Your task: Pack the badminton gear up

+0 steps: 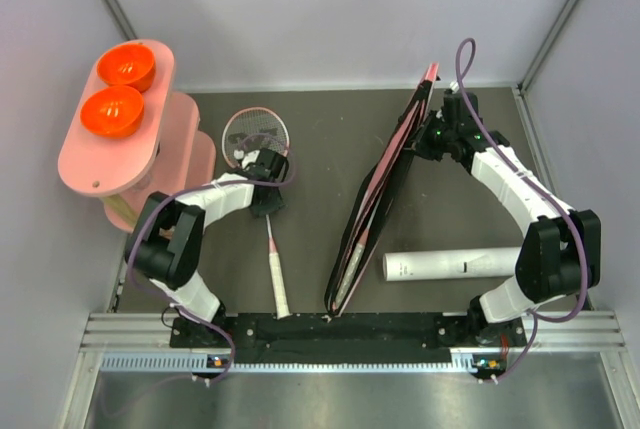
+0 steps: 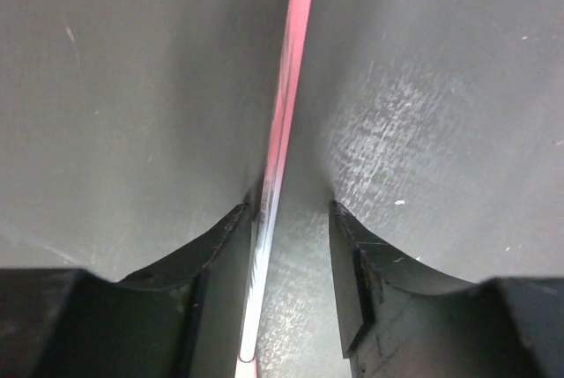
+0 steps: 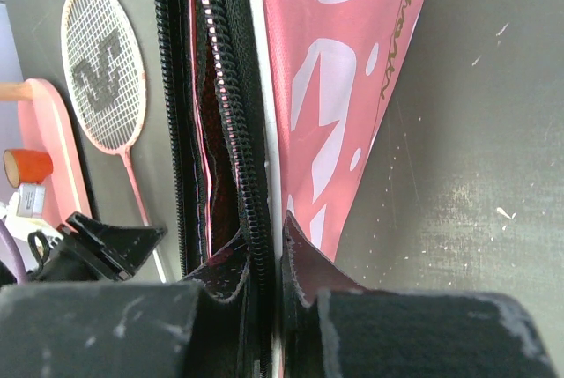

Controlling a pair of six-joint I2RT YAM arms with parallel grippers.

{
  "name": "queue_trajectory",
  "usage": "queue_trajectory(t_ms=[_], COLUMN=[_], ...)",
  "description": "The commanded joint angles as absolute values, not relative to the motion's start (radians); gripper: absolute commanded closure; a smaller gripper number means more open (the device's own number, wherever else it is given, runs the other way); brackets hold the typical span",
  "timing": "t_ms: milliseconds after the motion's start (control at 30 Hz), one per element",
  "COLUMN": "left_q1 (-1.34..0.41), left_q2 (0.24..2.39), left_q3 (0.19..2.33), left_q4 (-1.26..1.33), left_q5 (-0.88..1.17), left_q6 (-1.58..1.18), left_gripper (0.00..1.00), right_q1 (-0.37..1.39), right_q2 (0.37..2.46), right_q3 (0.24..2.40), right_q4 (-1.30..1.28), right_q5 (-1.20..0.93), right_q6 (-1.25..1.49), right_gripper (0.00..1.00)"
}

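Note:
A pink-framed racket point(image 1: 256, 135) lies flat on the dark table, its white handle point(image 1: 279, 287) pointing toward the near edge. My left gripper point(image 1: 268, 175) is low over the shaft just below the head. In the left wrist view the shaft point(image 2: 284, 105) runs between the fingers of the left gripper point(image 2: 290, 207), against the left one, with a gap to the right one, so the jaws are open. The pink bag point(image 1: 385, 181) stands on edge with its zip open. My right gripper point(image 1: 441, 135) is shut on its upper zip edge point(image 3: 256, 193). The white tube point(image 1: 455, 265) lies to the right.
Two orange bowls point(image 1: 127, 66) point(image 1: 112, 110) sit on a pink oval stand point(image 1: 100, 164) at the far left. The racket head point(image 3: 101, 61) also shows in the right wrist view, left of the bag point(image 3: 326, 70). Grey walls enclose the table.

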State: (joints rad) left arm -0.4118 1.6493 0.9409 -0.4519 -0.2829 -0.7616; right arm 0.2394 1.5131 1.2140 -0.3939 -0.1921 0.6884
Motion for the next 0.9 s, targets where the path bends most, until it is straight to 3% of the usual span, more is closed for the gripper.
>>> queue_trajectory(t_ms=[0,67,233,300,500,867], left_q1=[-0.406,-0.407,-0.407,-0.413,-0.553,-0.944], left_q2=[1.706,1.718,1.715,1.688,1.492,1.237], left_q3=[0.986,0.995,0.994,0.988,0.999,1.085], left_q4=[-0.428,-0.429,-0.428,-0.422,-0.407,-0.519], left_q5=[-0.262,-0.261,-0.264,-0.256,-0.348,-0.789], left_q6=[-0.752,-0.735,-0.669,-0.641,-0.499,-0.255], left_gripper=[0.60,0.67,0.96,0.99,1.00,1.00], right_q1=[0.239,0.239,0.241,0.238,0.241,0.241], right_q2=[1.477,1.485,1.493,1.499,1.517,1.638], right_q3=[1.272,1.276,1.282,1.284,1.316,1.497], right_q4=[-0.359,-0.359,-0.359,-0.359,-0.382,-0.537], right_q5=[-0.189,-0.186,-0.178,-0.166,-0.108,0.038], right_q6=[0.680,0.680,0.678,0.678,0.695,0.758], right_gripper=[1.00,1.00,1.00,1.00,1.00,1.00])
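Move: The racket's shaft lies between the open left fingers, within about 1 cm to the left of the hand point, at fingertip height. Its head is centred roughly 22 cm ahead and 4 cm left, its grip about 22 cm back and 3 cm right. The open pink bag hangs about 31 cm to the right, 2 cm farther out and some 8 cm higher. From the right hand, which holds the bag, the shaft is about 39 cm left, 8 cm back and 17 cm down. Ease the left gripper forward along the shaft by a centimetre or so and shut its fingers on it. Then lift about 16 cm while swinging some 9 cm right towards the bag and slightly back, turning clockwise about 30 degrees and tipping the fingers up forward. Keep the right grip on the bag, shifting it about 3 cm forward and a little right. ##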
